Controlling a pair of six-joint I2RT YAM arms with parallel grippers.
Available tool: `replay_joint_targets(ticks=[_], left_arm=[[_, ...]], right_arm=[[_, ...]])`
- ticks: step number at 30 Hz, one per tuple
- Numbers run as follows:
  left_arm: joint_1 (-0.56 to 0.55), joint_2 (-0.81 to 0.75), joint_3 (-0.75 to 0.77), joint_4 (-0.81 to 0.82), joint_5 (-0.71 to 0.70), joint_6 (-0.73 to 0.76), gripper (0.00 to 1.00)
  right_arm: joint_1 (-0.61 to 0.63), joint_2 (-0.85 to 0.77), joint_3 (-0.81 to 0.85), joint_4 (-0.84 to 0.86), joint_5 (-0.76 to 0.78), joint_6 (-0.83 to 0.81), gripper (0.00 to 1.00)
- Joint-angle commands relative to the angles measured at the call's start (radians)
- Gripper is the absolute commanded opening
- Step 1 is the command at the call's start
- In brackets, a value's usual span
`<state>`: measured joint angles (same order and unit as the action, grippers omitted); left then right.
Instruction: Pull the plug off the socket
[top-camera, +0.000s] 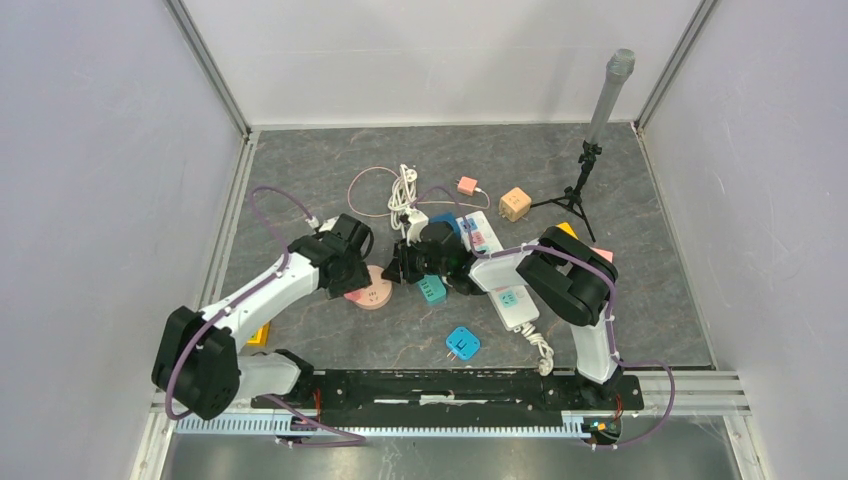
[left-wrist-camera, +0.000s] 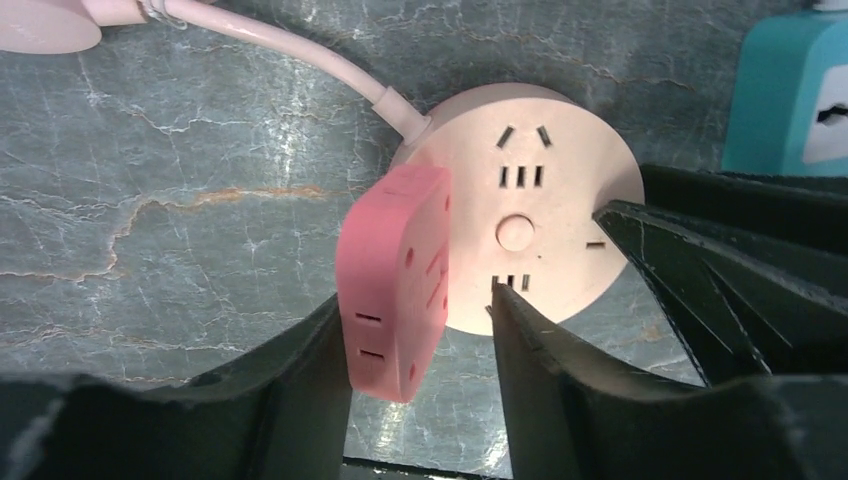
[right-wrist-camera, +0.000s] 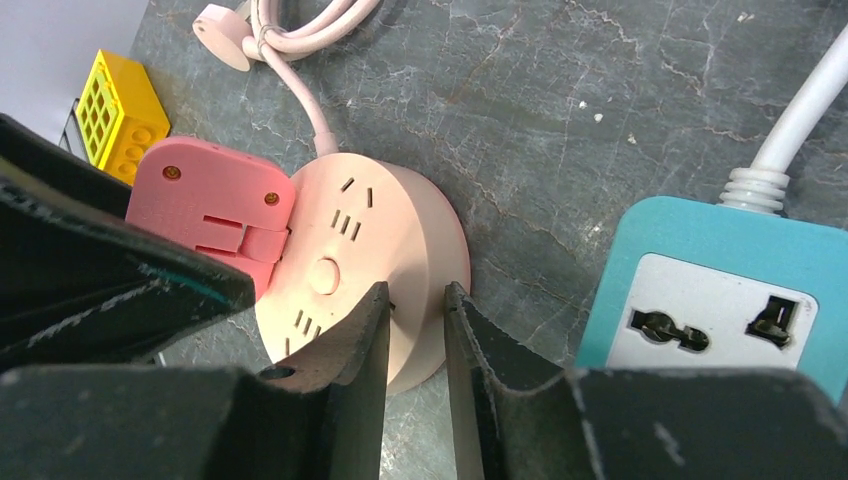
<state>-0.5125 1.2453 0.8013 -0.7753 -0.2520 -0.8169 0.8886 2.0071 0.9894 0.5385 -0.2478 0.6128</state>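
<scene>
A round pale-pink socket (top-camera: 376, 296) lies on the grey table, its pink cable running to the back. A darker pink plug (left-wrist-camera: 395, 280) stands tilted at its left edge; I cannot tell whether its pins are in the socket (left-wrist-camera: 545, 225). My left gripper (left-wrist-camera: 415, 300) is open around the plug, left finger against it, right finger apart from it. In the right wrist view the plug (right-wrist-camera: 205, 200) shows its screw face beside the socket (right-wrist-camera: 390, 225). My right gripper (right-wrist-camera: 412, 295) is almost shut, a narrow gap between its fingers, tips on the socket's right side and nothing between them.
A teal socket block (right-wrist-camera: 710, 300) lies just right of the round socket, and shows in the top view (top-camera: 432, 290). A yellow block (right-wrist-camera: 110, 110) lies to the left. A white power strip (top-camera: 510, 295), a blue adapter (top-camera: 462, 343), an orange cube (top-camera: 515, 203) and a tripod (top-camera: 580, 190) are around.
</scene>
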Motion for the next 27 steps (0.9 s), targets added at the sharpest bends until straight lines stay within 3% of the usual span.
replay_joint_targets(ticks=[1,6,11,15,25,26,27], left_arm=[[0.012,0.015,0.035,0.042,-0.006,0.013,0.54],[0.012,0.021,0.065,0.024,-0.008,0.023,0.38],[0.012,0.039,0.074,0.056,0.057,0.043,0.12],[0.011,0.06,0.085,0.099,0.127,0.039,0.02],[0.01,0.078,0.066,0.174,0.179,0.061,0.02],[0.011,0.075,0.06,0.173,0.172,0.061,0.05],[0.011,0.072,0.055,0.164,0.156,0.058,0.14]], right_arm=[[0.01,0.038,-0.017,-0.112,0.019,-0.074,0.32],[0.022,0.021,-0.012,-0.133,0.045,-0.118,0.38],[0.024,0.014,-0.01,-0.129,0.033,-0.12,0.45],[0.027,-0.014,-0.03,-0.14,0.054,-0.116,0.52],[0.03,-0.023,-0.013,-0.254,0.17,-0.144,0.71],[0.032,-0.016,-0.008,-0.26,0.172,-0.144,0.72],[0.034,-0.007,-0.003,-0.262,0.175,-0.146,0.73]])
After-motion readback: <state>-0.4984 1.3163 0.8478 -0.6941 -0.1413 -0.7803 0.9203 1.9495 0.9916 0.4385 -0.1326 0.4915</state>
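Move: The plug stands in the round pink socket, already between the left hand's open fingers, about 1 cm left of their midpoint, level fore and aft and 1 cm below. The socket's middle lies 3 cm right, 1 cm ahead and 4 cm below; the teal block 16 cm right, 2 cm ahead and 5 cm below. The right hand is at the socket's right rim, its middle 4 cm left, 1 cm back and 1 cm below. The plug is pinched between the left pads as they close; the left hand then travels about 2.5 cm right and 2 cm forward, hardly rising, with a slight tilt. At the socket, the right fingers spread wide so that they straddle its right part, one tip over the top near the centre button, the other by the rim; that hand edges slightly left, then some 1.5 cm back to the right. ##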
